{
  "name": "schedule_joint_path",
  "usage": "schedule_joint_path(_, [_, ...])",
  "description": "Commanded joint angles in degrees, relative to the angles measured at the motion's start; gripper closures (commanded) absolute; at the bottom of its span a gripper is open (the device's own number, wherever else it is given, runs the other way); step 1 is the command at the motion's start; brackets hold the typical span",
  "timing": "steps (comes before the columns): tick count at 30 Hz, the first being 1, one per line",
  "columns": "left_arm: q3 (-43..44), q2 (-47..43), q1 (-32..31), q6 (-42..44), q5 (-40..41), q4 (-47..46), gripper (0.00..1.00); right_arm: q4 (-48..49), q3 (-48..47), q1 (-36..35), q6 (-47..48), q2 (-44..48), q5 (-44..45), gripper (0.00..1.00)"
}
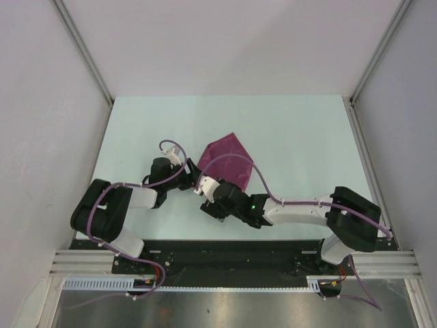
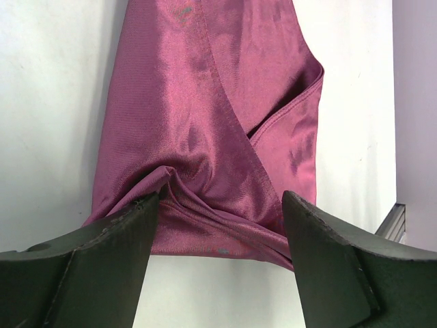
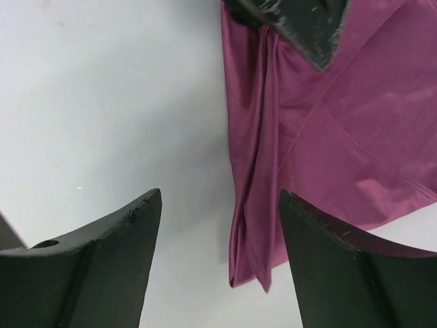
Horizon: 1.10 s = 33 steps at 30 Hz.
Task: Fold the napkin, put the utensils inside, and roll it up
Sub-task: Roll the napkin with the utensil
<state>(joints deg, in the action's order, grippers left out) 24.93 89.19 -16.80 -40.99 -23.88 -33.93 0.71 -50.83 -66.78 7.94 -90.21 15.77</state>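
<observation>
The plum napkin [image 1: 229, 158] lies folded on the table, with overlapping flaps that show in the left wrist view [image 2: 205, 123]. My left gripper [image 2: 218, 236] is open and low over the napkin's near edge, with its left finger [image 2: 116, 253] touching a bunched fold. It sits at the cloth's near-left edge in the top view [image 1: 194, 176]. My right gripper [image 3: 218, 260] is open, and a hanging corner of the napkin [image 3: 321, 137] lies between its jaws, close to the right finger [image 3: 341, 273]. It sits just in front of the left gripper [image 1: 210, 193]. No orange utensils are in view.
The white table [image 1: 293, 137] is walled by pale panels with aluminium posts at the back corners. A black finger of the left gripper [image 3: 304, 20] shows at the top of the right wrist view, over the napkin's edge. Purple cables loop over both arms.
</observation>
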Motion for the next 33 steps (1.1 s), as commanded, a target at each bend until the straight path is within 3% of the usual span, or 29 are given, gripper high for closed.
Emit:
schedule_joint_path(1, [-0.14, 1.87, 1.24, 1.97, 2.08, 6.60, 0.20, 4.30, -1.03, -1.86, 4.27, -4.87, 8.75, 0.27])
schedule_joint_path(8, [0.21, 2.22, 1.59, 2.23, 1.56, 6.77, 0.20, 4.48, -1.55, -1.42, 4.71, -7.43, 9.46, 0.32])
schedule_joint_path(20, [0.56, 2.48, 1.94, 2.41, 1.03, 6.95, 0.20, 2.46, -1.64, 1.13, 3.22, -9.80, 8.49, 0.48])
schedule_joint_path(23, [0.39, 2.40, 2.03, 2.50, 0.94, 6.95, 0.20, 1.06, -2.34, 1.92, 2.87, -10.24, 7.09, 0.58])
schedule_joint_path(26, [0.56, 2.31, 2.12, 2.50, 0.85, 6.95, 0.20, -0.53, -3.39, 3.06, 2.52, -10.60, 4.02, 0.76])
schedule_joint_path(33, [0.91, 2.04, 2.29, 3.02, 0.59, 7.65, 0.20, -8.44, -6.82, 8.07, 0.24, -10.77, -13.61, 1.00])
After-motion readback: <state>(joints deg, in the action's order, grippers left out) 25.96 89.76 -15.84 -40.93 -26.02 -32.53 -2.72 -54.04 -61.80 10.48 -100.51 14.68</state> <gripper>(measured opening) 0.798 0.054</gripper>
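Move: The napkin roll's near end lies about 3 cm ahead of the right hand, 2 cm to its right and 6 cm below. From the right hand, the flat, unrolled part of the napkin is some 16 cm ahead and 5 cm right, 7 cm below; the left gripper stands roughly 10 cm ahead and 4 cm left, 4 cm below. From the left hand, that near end lies about 7 cm back, 6 cm right and 2 cm below. The right hand sinks about 6 cm, easing forward and right, then pinches the napkin roll near its near end. ##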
